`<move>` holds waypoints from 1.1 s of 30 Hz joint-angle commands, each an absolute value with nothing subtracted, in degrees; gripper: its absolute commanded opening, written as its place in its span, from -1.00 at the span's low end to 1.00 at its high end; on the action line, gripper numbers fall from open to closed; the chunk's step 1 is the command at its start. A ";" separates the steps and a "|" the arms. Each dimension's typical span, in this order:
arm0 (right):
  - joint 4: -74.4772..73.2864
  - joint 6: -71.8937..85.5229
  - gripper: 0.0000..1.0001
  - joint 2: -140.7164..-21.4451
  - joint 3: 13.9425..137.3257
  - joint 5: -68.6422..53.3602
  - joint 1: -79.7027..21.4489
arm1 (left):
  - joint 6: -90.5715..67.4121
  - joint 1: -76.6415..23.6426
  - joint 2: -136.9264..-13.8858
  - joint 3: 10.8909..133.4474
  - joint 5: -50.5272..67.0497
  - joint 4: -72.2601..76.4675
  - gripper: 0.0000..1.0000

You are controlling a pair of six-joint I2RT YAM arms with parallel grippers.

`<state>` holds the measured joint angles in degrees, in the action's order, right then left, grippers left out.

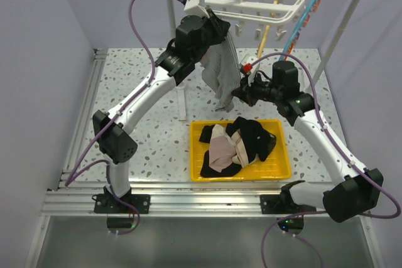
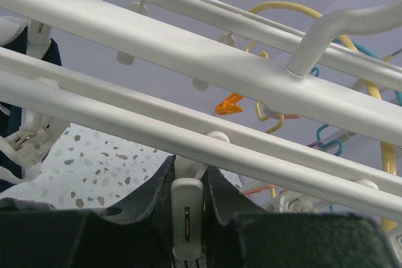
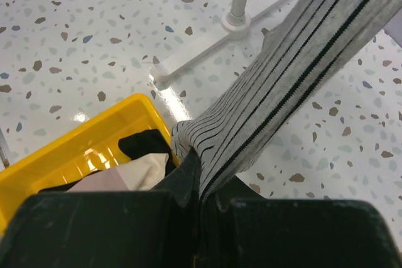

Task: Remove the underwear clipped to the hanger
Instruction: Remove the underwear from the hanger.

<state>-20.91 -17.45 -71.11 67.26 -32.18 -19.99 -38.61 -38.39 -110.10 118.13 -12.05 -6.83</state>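
A grey striped underwear (image 1: 223, 76) hangs from a white clip (image 2: 187, 218) on the white clip hanger (image 1: 251, 4). My left gripper (image 1: 213, 29) is up at the hanger. Its dark fingers (image 2: 138, 218) press on both sides of that clip, with a bit of striped cloth showing under it. My right gripper (image 1: 242, 95) is shut on the lower edge of the striped underwear (image 3: 295, 61), just above the yellow tray (image 1: 195, 155). The cloth is pulled taut between clip and gripper (image 3: 204, 199). A navy piece (image 2: 9, 155) hangs clipped at the left of the hanger.
Black (image 1: 254, 139) and pale pink (image 1: 220, 152) garments lie in the yellow tray (image 3: 75, 149). The hanger hangs on a white rack rail, beside a yellow hanger (image 1: 271, 17) and a blue one (image 1: 308, 10). The rack's post (image 1: 169, 17) and foot (image 3: 235, 20) stand on the speckled table.
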 commanded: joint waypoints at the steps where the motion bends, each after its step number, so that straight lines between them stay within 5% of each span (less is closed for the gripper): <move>1: -19.16 -18.19 -1.00 -70.49 68.20 -31.20 -20.30 | -37.62 -38.50 -106.79 117.68 -13.18 -3.34 -0.82; 3: -19.16 -18.19 -1.00 -70.58 68.29 -31.20 -20.39 | -37.44 -38.50 -106.87 117.86 -13.45 -3.69 -0.72; 4: -19.16 -18.28 -1.00 -70.49 68.29 -31.20 -20.39 | -37.44 -38.41 -106.79 118.12 -13.53 -4.21 -0.56; 5: -19.25 -18.28 -1.00 -70.49 68.38 -31.20 -20.39 | -37.53 -38.41 -106.79 118.04 -13.62 -4.31 -0.19; 8: -19.16 -18.28 -1.00 -70.49 68.38 -31.03 -20.30 | -37.53 -38.50 -106.35 117.86 -13.71 -4.75 0.17; 11: -19.07 -18.46 -1.00 -70.49 68.47 -30.76 -20.39 | -37.88 -38.41 -105.38 117.42 -14.50 -5.18 0.35; 18: -19.86 -20.39 -1.00 -70.58 69.08 -29.18 -20.39 | -38.85 -38.41 -102.75 117.51 -18.45 -8.16 0.51; 33: -23.03 -29.96 -1.00 -72.33 72.68 -19.96 -23.90 | -38.32 -38.50 -105.38 120.93 -17.41 -12.83 0.44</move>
<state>-22.41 -25.36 -72.03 70.06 -24.38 -22.52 -38.39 -38.39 -105.14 117.27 -17.17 -12.64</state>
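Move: Between the left fingertips, hardly 1 cm ahead, sits the white clip, squeezed. The grey striped underwear hangs from it, its middle about 6 cm back and 8 cm below the left hand. The hanger's middle is some 5 cm ahead, 9 cm right and 5 cm up, and the navy underwear 4 cm ahead, 9 cm left and slightly lower. From the right hand, which grips the striped hem, the clip lies about 15 cm ahead, 4 cm left and 15 cm above. Letting go of the white clip, the left hand first opens its fingers wide where it stands, then backs off about 3 cm to its left, with 1.5 cm back and up, the clip left in the gap between the spread fingers. The right hand keeps its pinch on the hem, easing some 1.5 cm forward and slightly up while rolling about 10 degrees. ##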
